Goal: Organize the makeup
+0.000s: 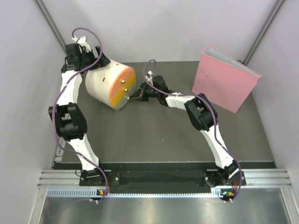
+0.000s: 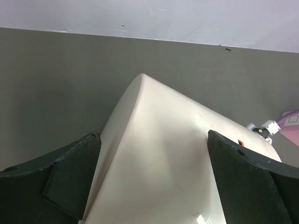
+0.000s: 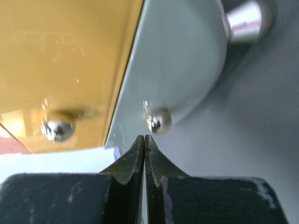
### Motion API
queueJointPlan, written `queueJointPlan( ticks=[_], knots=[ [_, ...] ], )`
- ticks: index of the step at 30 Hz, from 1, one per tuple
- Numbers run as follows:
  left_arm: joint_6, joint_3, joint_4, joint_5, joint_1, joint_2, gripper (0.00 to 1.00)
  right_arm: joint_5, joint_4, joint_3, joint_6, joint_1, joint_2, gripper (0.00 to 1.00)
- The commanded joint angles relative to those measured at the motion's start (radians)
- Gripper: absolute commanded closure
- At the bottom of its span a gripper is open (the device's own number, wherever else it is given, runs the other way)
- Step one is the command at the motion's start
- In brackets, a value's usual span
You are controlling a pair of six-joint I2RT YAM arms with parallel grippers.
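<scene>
No makeup shows in any view. A cream cylindrical drawer box (image 1: 103,80) lies on its side at the back left, its orange-yellow front (image 1: 122,87) facing right. My left gripper (image 1: 90,59) is at the box's rear; in the left wrist view it (image 2: 154,182) stands open, one finger on each side of the cream box (image 2: 159,154). My right gripper (image 1: 136,96) is at the box's front, shut with nothing in it. In the right wrist view its tips (image 3: 145,138) sit just below a small silver knob (image 3: 159,121) on the pale part of the front.
A pink binder (image 1: 225,83) stands tilted at the back right, close to the right arm's elbow. A second silver knob (image 3: 57,128) is on the yellow panel. The box rests on a silver foot (image 3: 245,21). Grey walls close in both sides.
</scene>
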Motion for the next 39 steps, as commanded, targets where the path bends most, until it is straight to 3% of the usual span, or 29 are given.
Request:
queueJointPlan(
  ticks=[1,11,21,28,39],
  knots=[
    [0.047,-0.030,-0.197,-0.011,-0.019,0.028,0.01,-0.013,0.092,-0.053,-0.049,0.001,-0.164,1.00],
    [0.015,-0.020,-0.154,-0.030,-0.019,0.018,0.01,-0.016,-0.061,-0.154,-0.242,-0.040,-0.329,0.94],
    [-0.014,0.028,0.004,-0.050,-0.019,-0.027,0.01,-0.031,-0.147,-0.294,-0.339,-0.076,-0.429,0.85],
    [-0.051,0.062,0.099,-0.076,-0.019,-0.074,0.01,-0.031,-0.207,-0.264,-0.402,-0.093,-0.427,0.65],
    [-0.080,0.163,0.150,-0.131,-0.019,-0.149,0.01,0.005,-0.348,-0.214,-0.529,-0.137,-0.447,0.52]
  ],
)
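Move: My closed right fingertips are at the grey bottom drawer's knob, which is about 3 cm to the left of that hand and about 1 cm below it. The yellow drawer's knob is some 3 cm farther out, 4 cm left and 6 cm higher than the hand. The makeup organizer's front foot is about 6 cm back, 8 cm left and 5 cm down. From my open left hand, the organizer's middle lies roughly 6 cm back, 7 cm right and 12 cm below. My right hand comes free of the shut grey drawer, arcing about 9 cm up and rightward, then sinking to finish about 10 cm right and 4 cm higher, slightly nearer me. Its fingertips tilt up some 15 degrees, the hand rolls, and its fingers open about halfway. My wide-open left hand stays over the organizer's back end at first, then lifts quickly about 8 cm. ##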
